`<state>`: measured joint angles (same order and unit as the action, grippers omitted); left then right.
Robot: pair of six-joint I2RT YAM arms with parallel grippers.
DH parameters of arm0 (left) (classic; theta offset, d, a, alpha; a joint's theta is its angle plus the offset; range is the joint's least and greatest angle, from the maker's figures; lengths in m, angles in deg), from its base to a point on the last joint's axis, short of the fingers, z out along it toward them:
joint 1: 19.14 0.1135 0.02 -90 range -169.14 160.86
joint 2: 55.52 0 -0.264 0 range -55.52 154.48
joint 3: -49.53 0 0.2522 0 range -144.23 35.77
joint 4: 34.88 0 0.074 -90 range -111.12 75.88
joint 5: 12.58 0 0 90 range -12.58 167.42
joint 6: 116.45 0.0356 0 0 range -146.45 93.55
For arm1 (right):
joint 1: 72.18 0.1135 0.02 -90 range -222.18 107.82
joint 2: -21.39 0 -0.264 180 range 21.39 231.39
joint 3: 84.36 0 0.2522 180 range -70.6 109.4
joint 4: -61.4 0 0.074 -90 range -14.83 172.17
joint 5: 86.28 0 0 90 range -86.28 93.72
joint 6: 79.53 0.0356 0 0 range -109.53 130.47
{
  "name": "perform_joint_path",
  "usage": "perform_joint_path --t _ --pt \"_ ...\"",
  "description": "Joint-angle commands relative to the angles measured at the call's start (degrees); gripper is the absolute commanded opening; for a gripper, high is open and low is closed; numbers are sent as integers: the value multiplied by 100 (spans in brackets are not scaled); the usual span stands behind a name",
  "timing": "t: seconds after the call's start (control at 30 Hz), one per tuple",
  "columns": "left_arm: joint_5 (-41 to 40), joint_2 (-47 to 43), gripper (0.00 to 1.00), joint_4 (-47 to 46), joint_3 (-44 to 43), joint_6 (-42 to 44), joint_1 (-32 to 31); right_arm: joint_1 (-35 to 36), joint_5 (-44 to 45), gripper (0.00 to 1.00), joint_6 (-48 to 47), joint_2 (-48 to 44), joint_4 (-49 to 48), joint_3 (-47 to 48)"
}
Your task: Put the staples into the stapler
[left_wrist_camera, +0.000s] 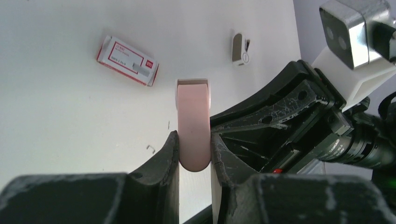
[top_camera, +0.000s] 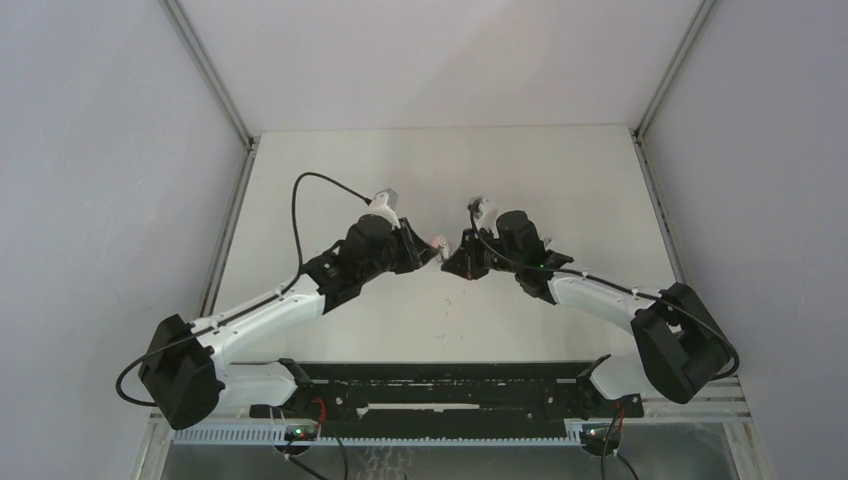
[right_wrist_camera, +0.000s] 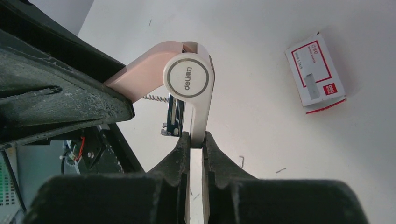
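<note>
The stapler (right_wrist_camera: pixel 189 79) hangs above the table between the two arms, hinged open. Its pink top slants down left and its white base arm points down, with the spring and metal magazine (right_wrist_camera: pixel 173 114) exposed between them. My left gripper (left_wrist_camera: pixel 194 144) is shut on the pink top (left_wrist_camera: pixel 193 126). My right gripper (right_wrist_camera: pixel 196 140) is shut on the end of the white base arm. The staples (left_wrist_camera: pixel 127 60), a red-and-white box, lie flat on the table, also showing in the right wrist view as the box (right_wrist_camera: pixel 316 72). From above, the grippers meet at the stapler (top_camera: pixel 437 243).
A small grey-and-white clip-like thing (left_wrist_camera: pixel 240 48) lies on the table beyond the stapler. Loose single staples (right_wrist_camera: pixel 241 160) are scattered on the white surface. White walls enclose the table on three sides, and a black rail (top_camera: pixel 440 385) runs along the near edge.
</note>
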<state>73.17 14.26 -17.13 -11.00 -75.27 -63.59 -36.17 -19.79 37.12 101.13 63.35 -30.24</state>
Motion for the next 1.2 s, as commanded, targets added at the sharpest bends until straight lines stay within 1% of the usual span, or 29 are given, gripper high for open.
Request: perform_joint_path --t 0.0,0.13,0.43,0.7,0.93,1.17 --pt "260 -245 0 434 -393 366 13 46 -210 0 -511 -263 636 218" --pt "399 -271 0 852 -396 548 93 73 -340 0 -562 -322 1210 219" --pt "968 -137 0 1138 -255 794 367 149 -798 0 -411 -83 1937 220" --pt "1103 -53 0 1380 -321 1005 447 205 -703 0 -424 -64 2027 95" --pt "1108 -74 0 1632 -407 1378 704 206 -841 0 -512 -82 2338 95" --pt "1265 79 4 1907 -641 1762 885 209 -1142 0 -672 -64 2738 96"
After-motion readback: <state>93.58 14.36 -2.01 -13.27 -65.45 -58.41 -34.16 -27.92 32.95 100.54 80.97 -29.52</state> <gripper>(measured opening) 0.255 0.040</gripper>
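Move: The stapler is already held between the hands: its middle lies about 2 cm ahead of the left hand point, 2 cm to the right and 2 cm below, and about 2 cm ahead of the right one, 1 cm to the left and 3 cm above. The staples box lies on the table some 10 cm ahead of the left hand and 2 cm to its right, roughly 17 cm down; loose staples lie about level with that hand, 2 cm to its right, at table height. From the right hand, a small white case lies about 11 cm ahead and 18 cm to the right, some 11 cm below. Both hands keep their grip, the left on the stapler's pink handle and the right on the lower end of its white base, and draw it back towards the robot and down, away from the staples box, fast at first and then easing off: the left about 5 cm back and 3 cm down, the right about 6.5 cm back and 3.5 cm down. On the way the left wrist turns some 15 degrees clockwise and the right about 10 counter-clockwise, both tipping, while the hands ease a couple of centimetres apart sideways, spreading handle from base. ##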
